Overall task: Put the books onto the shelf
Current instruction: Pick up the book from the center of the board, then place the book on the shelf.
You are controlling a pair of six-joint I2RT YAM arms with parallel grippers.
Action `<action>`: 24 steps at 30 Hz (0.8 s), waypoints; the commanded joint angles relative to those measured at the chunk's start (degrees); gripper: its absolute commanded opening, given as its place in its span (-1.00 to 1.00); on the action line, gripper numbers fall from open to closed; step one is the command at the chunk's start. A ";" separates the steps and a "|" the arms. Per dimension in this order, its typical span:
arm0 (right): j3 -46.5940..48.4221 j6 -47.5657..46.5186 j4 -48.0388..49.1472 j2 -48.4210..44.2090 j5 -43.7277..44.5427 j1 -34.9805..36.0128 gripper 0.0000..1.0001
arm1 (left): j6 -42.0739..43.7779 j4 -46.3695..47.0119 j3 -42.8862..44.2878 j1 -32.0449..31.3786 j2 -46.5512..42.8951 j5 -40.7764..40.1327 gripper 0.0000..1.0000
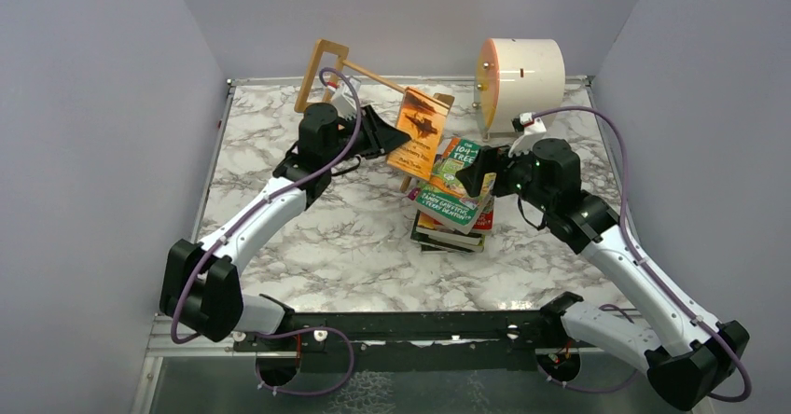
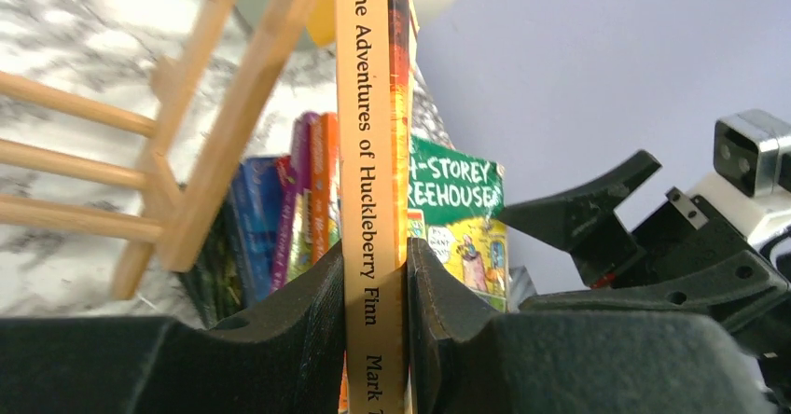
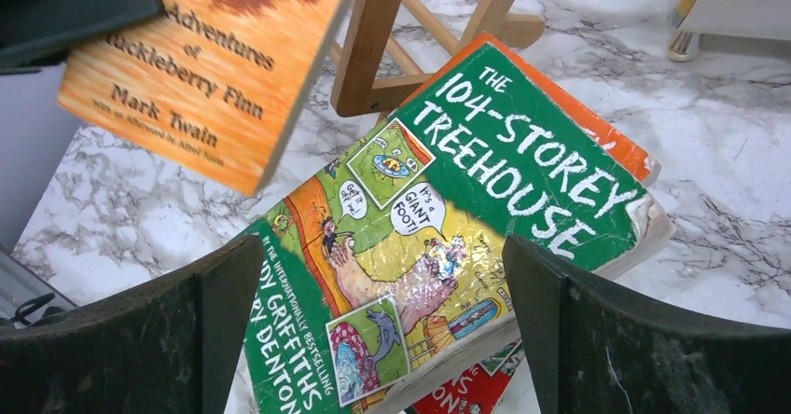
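My left gripper (image 1: 397, 139) is shut on an orange book, The Adventures of Huckleberry Finn (image 1: 418, 131), held upright off the table at the right end of the light-wood shelf (image 1: 324, 69). In the left wrist view both pads press the book's covers, with the shelf's slats (image 2: 210, 125) to its left. A stack of books (image 1: 451, 211) lies mid-table, topped by a green Treehouse book (image 3: 485, 181). My right gripper (image 1: 470, 175) hovers open over that stack, the green cover showing between its fingers (image 3: 191, 325), which do not touch it.
A cream cylindrical drum (image 1: 522, 72) stands at the back right by the wall. The shelf's foot (image 3: 373, 50) rests just left of the stack. Bare marble tabletop (image 1: 336, 237) spreads to the left and front. Grey walls close in three sides.
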 commanded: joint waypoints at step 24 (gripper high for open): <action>-0.48 -0.92 0.98 1.68 2.90 0.19 0.99 | 36.98 24.31 2.54 5.02 11.01 -20.13 -1.00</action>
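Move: The Huckleberry Finn book is already pinched in the left hand, and the wooden shelf it is taken to has its middle some 15 cm ahead, 9 cm to the left and 19 cm below. The shelf's right end frame stands about 10 cm ahead, 4 cm right and 20 cm down; the Treehouse book tops the stack roughly 3 cm back, 10 cm right and 17 cm lower. From the right hand, the shelf's middle is about 20 cm ahead, 22 cm left and 14 cm below. Keeping its pinch on the Huckleberry Finn book's spine, the left hand first sweeps left, up and forward away from the stack, climbing some 5 cm, then carries on forward over the shelf while sinking about 7 cm, for a net 12 cm forward and 7 cm left. As it goes, the wrist swings its fingers counter-clockwise towards forward and rolls some 30 degrees, clockwise seen from behind the hand, bringing the slanted book upright. ##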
